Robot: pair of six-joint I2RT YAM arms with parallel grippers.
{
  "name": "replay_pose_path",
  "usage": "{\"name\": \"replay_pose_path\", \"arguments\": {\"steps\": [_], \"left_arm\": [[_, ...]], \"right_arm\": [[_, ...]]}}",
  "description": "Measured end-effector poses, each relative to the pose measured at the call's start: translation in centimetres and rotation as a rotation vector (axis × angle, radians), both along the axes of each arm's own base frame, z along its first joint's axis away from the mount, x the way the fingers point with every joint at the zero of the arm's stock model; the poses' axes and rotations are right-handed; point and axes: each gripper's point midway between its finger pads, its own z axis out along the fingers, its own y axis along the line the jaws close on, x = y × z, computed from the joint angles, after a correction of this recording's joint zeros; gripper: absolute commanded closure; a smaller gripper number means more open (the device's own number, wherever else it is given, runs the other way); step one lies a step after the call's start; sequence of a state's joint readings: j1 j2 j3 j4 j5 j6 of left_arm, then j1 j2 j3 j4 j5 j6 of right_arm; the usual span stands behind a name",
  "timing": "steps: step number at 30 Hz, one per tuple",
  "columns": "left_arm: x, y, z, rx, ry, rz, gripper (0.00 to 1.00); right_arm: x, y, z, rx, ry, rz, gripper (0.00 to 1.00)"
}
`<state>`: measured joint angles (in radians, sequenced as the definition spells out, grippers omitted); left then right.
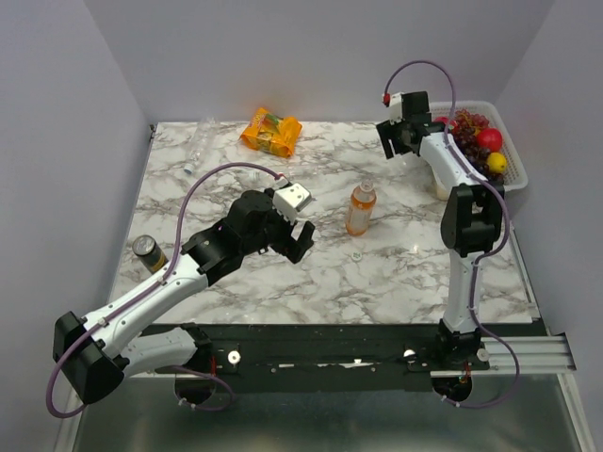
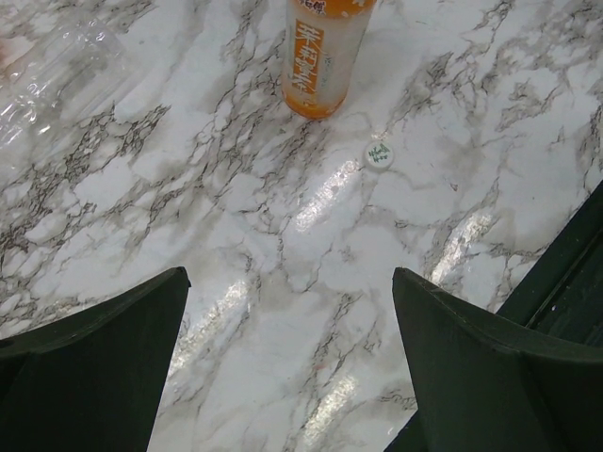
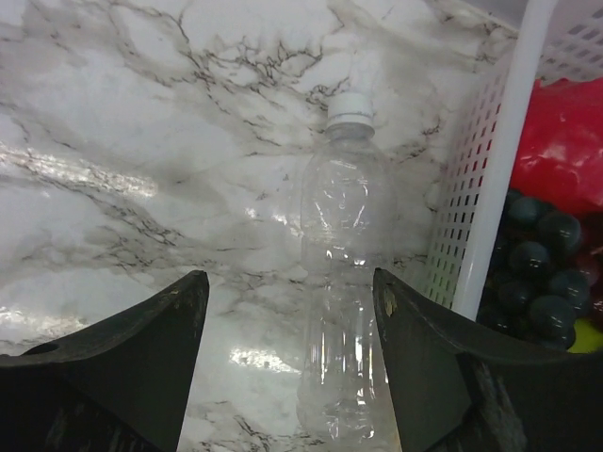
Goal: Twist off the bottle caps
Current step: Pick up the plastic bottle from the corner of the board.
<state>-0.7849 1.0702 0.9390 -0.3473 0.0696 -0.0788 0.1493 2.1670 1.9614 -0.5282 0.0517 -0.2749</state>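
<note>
An orange-labelled bottle [image 1: 360,209] [image 2: 320,56] stands upright mid-table. A loose white cap [image 1: 356,254] [image 2: 379,153] lies on the marble just in front of it. My left gripper [image 1: 300,240] [image 2: 290,358] hovers open to the bottle's left, over bare marble. A clear bottle [image 3: 344,282] with a white cap [image 3: 350,107] lies beside the basket. It rests between the fingers of my right gripper [image 1: 396,141] [image 3: 290,348], close to the right finger, with a gap on the left. Another clear bottle [image 1: 200,143] [image 2: 57,75] lies at the back left.
A white basket [image 1: 516,174] [image 3: 499,169] of fruit, with grapes [image 3: 537,254], stands at the back right, tight against the right gripper. An orange snack packet [image 1: 271,130] lies at the back. A can [image 1: 148,252] stands near the left edge.
</note>
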Motion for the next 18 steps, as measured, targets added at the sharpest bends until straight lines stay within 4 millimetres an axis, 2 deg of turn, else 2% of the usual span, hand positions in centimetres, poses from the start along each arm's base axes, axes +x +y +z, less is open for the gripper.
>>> {"name": "replay_pose_path", "arguments": {"steps": [3,6,18], "left_arm": [[0.0,0.0,0.0,-0.001,0.002,-0.003,0.01],[-0.1,-0.1,0.0,-0.002,0.004,-0.008,0.01],[-0.2,-0.3,-0.3,0.002,0.014,-0.016,0.01]], "right_arm": [[-0.1,-0.6,-2.4,-0.051,0.051,-0.008,0.22],[-0.2,-1.4,-4.0,-0.095,0.085,-0.03,0.22],[0.0,-3.9,-7.0,-0.224,0.135,-0.108,0.22]]}}
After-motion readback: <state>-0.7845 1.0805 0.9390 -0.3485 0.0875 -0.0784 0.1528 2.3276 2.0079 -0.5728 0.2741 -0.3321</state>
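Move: The clear plastic bottle lies under my right hand, its middle about 10 cm below and some 4 cm to the right, level with me fore and aft, cap pointing forward. From that hand, the fruit basket's middle is about 19 cm right, 3 cm ahead and 8 cm below; the standing orange bottle is roughly 17 cm back, 10 cm left and 2 cm lower. From my left hand the clear bottle is about 28 cm ahead, 28 cm right and 18 cm below. With the fingers kept open, I sink my right hand about 7 cm towards the body of the clear bottle, fast at first and then slower, while shifting some 4 cm right towards the basket's side to centre over the bottle. My wrist rolls left side down, about 15 degrees in all with a slight tip downwards and a small clockwise turn. ##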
